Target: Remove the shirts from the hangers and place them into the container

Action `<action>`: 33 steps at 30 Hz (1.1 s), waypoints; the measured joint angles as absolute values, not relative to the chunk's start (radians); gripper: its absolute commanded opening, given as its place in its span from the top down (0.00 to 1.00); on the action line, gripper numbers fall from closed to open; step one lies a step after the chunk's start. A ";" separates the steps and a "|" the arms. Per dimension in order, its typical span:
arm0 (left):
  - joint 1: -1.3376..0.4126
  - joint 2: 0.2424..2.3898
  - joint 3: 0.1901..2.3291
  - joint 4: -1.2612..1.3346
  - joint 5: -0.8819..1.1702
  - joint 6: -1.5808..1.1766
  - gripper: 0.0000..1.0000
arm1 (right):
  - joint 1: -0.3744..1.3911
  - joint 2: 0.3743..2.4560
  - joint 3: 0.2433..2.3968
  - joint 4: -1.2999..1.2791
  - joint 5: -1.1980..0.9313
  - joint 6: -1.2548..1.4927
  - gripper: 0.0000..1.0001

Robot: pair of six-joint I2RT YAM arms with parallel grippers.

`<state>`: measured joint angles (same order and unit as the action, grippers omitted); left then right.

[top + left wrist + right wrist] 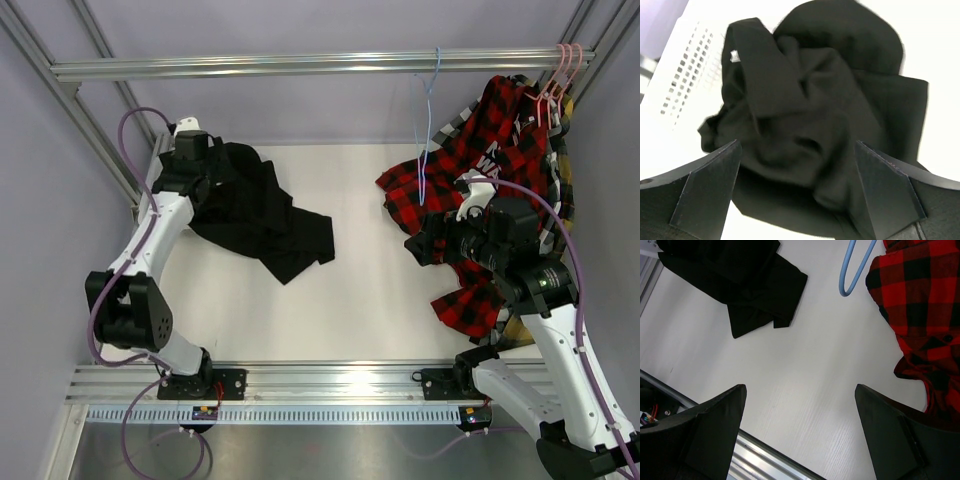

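Note:
A plain black shirt (262, 212) lies crumpled at the back left, spreading out over the table. In the left wrist view this black shirt (810, 105) covers part of the white slotted container (687, 70). My left gripper (797, 145) hovers just above it, open, with nothing between its fingers. A red-and-black plaid shirt (500, 140) hangs from pink hangers (556, 80) on the rail and trails onto the table. My right gripper (425, 245) is open over bare table (805, 355) beside the plaid shirt (920, 295). An empty light blue hanger (428, 120) hangs from the rail.
An aluminium rail (250, 66) spans the back, with frame posts at both sides. Behind the red plaid, a black-and-white check shirt (455, 128) and a yellow-and-dark plaid one (567, 195) peek out. The table's metal front edge (765, 455) is well away from the right gripper.

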<state>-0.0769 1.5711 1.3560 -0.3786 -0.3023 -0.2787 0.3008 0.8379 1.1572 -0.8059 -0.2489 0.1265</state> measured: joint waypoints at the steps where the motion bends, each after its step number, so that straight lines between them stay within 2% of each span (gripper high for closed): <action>1: -0.105 1.550 1.370 -0.415 -0.325 -0.297 0.01 | 0.301 0.838 1.157 -0.806 -0.249 0.126 0.01; 7: -0.392 1.426 1.382 -0.591 -0.429 -0.475 0.01 | 0.301 0.835 1.156 -0.805 -0.254 0.127 0.01; 13: -0.636 1.422 1.200 -0.672 -0.454 -0.734 0.01 | 0.301 0.805 1.131 -0.805 -0.257 0.128 0.00; 19: -0.664 1.600 1.155 -0.675 -0.459 -0.896 0.01 | 0.301 0.779 1.112 -0.805 -0.279 0.129 0.00; 30: -0.658 1.843 1.193 -0.577 -0.497 -0.996 0.01 | 0.301 0.742 1.092 -0.810 -0.323 0.128 0.01; 33: -0.654 1.892 1.212 -0.565 -0.502 -1.007 0.09 | 0.301 0.740 1.086 -0.810 -0.339 0.125 0.01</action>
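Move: The loose end of the black shirt, trailing on the table, lies about 19 cm to the right of my left hand, 12 cm back towards me and some 21 cm below. The container is nearly under that hand, about 2 cm back, 1 cm left and 18 cm down; the shirt's bulk is heaped about 3 cm back, 5 cm right and 16 cm below. From my right hand the loose end is roughly 11 cm ahead, 15 cm left and 28 cm down. My empty left hand lifts slightly, swings right and back off the container by about 20 cm, then sinks almost straight down, 20 cm lower overall, onto the shirt's trailing end. As it goes, I tip the fingers some 25 degrees more downward, keeping them wide open to either side of the cloth. My right hand, open and empty, just drifts 3 cm back. ##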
